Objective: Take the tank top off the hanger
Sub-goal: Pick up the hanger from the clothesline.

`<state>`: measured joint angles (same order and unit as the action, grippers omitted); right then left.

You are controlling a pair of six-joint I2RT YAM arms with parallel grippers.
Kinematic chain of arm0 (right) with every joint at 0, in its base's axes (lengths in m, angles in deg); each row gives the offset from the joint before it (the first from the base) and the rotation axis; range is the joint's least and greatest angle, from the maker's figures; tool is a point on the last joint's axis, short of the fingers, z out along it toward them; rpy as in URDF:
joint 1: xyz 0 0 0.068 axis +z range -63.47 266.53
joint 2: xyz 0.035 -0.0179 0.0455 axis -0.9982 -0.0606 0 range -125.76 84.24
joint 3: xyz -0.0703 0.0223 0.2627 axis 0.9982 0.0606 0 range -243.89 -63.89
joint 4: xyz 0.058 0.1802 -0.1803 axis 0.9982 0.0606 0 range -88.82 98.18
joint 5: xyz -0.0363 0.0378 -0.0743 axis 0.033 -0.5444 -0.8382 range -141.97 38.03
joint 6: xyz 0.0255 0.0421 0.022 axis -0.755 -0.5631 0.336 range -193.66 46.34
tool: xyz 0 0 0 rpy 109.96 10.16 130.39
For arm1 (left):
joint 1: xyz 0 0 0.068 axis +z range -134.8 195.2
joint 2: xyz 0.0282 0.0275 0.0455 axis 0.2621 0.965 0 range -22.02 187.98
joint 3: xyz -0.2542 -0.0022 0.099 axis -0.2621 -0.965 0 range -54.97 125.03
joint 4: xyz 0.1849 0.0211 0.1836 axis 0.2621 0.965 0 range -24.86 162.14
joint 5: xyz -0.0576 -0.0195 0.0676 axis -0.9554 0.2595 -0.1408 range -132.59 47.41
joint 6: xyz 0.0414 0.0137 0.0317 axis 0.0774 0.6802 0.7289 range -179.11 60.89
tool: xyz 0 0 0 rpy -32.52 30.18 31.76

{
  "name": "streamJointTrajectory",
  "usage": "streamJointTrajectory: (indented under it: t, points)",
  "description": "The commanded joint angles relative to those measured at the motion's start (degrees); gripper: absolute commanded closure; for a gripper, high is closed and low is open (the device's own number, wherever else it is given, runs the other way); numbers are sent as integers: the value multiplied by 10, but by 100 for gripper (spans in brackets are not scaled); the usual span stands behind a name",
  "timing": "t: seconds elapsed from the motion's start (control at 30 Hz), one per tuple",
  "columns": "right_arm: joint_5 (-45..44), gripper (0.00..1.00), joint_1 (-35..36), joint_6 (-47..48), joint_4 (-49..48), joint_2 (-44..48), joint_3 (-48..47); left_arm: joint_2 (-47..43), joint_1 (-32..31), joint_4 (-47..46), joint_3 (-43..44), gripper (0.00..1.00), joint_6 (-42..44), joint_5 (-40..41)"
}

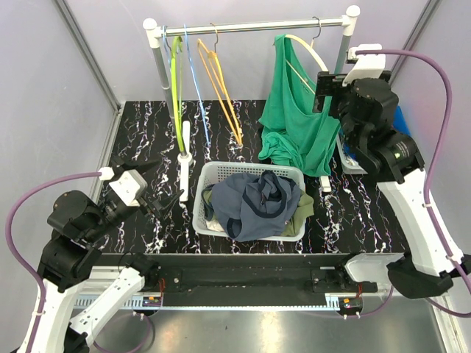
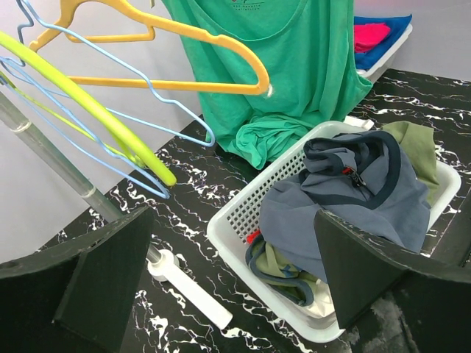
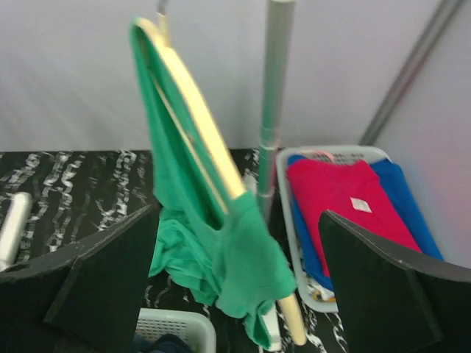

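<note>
A green tank top (image 1: 298, 121) hangs on a pale yellow hanger (image 1: 307, 45) at the right end of the rack rail, its hem bunched on the table. In the right wrist view the tank top (image 3: 195, 220) drapes over the tilted hanger (image 3: 202, 151), whose lower end pokes out below the cloth. My right gripper (image 1: 322, 90) is open just right of the garment, and between its jaws (image 3: 237, 213) the cloth hangs untouched. My left gripper (image 1: 163, 187) is open at the left, with nothing between its jaws (image 2: 232, 215). The tank top (image 2: 294, 66) shows beyond it.
A white basket (image 1: 213, 173) of grey and olive clothes sits mid-table. Lime (image 1: 175, 81), blue (image 1: 195, 81) and orange (image 1: 221, 88) hangers hang on the left of the rail (image 1: 250, 27). The rack's white foot (image 1: 184, 173) lies beside the basket. A tray (image 3: 283, 198) of red and blue clothes stands at the right.
</note>
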<state>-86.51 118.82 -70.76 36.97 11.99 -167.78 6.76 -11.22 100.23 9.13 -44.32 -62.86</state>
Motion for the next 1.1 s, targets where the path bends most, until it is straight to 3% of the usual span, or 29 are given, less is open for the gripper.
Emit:
streamJointTrajectory:
  t: [0.0, 0.17, 0.43, 0.63, 0.77, 0.8, 0.87, 0.9, 1.07]
  points:
    - [47, 0, -41, -13, -8, -2, -23, -10, 2, -13, 4, 1, 9, 2]
    - [107, 0, -78, -12, -7, -20, -37, -11, 2, -12, -1, 1, 10, 1]
    - [316, 1, -187, -57, 31, -66, -45, -7, 2, -16, -5, 1, 13, 4]
    - [396, 5, -200, -71, 23, -65, -18, -5, 2, -15, -5, 1, 13, 8]
    - [404, 21, -201, -76, 23, -64, -10, -3, 1, -18, -6, 1, 13, 7]
    - [404, 35, -200, -77, 24, -64, -7, -3, 2, -19, -7, 1, 12, 6]
    - [398, 51, -199, -85, 24, -62, -3, -3, 1, -20, -7, 1, 10, 5]
    - [395, 64, -200, -89, 22, -62, 1, -3, 2, -20, -8, 1, 11, 5]
    - [366, 96, -200, -98, 8, -46, 19, -3, 2, -20, -5, 1, 11, 8]
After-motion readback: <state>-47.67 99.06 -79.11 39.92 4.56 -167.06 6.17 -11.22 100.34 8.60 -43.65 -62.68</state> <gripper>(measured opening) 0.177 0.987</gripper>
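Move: About 7 cm ahead of the right hand, 2 cm to its left and some 6 cm lower is the near arm of the cream hanger. The green tank top's middle hangs 11 cm ahead, 4 cm left and 18 cm below the hand. The side basket stands roughly 18 cm ahead, 20 cm right and 42 cm down. From the left hand the hanger arm is some 25 cm ahead, 38 cm right and 4 cm higher. Reaching forward and down, about 6 cm each way, the open right hand first drifts some 2 cm right, then swings back left to the hanger. The wrist turns some 15 degrees counter-clockwise and tips down; late on, the fingers close and pinch the hanger's arm beside the green cloth. ##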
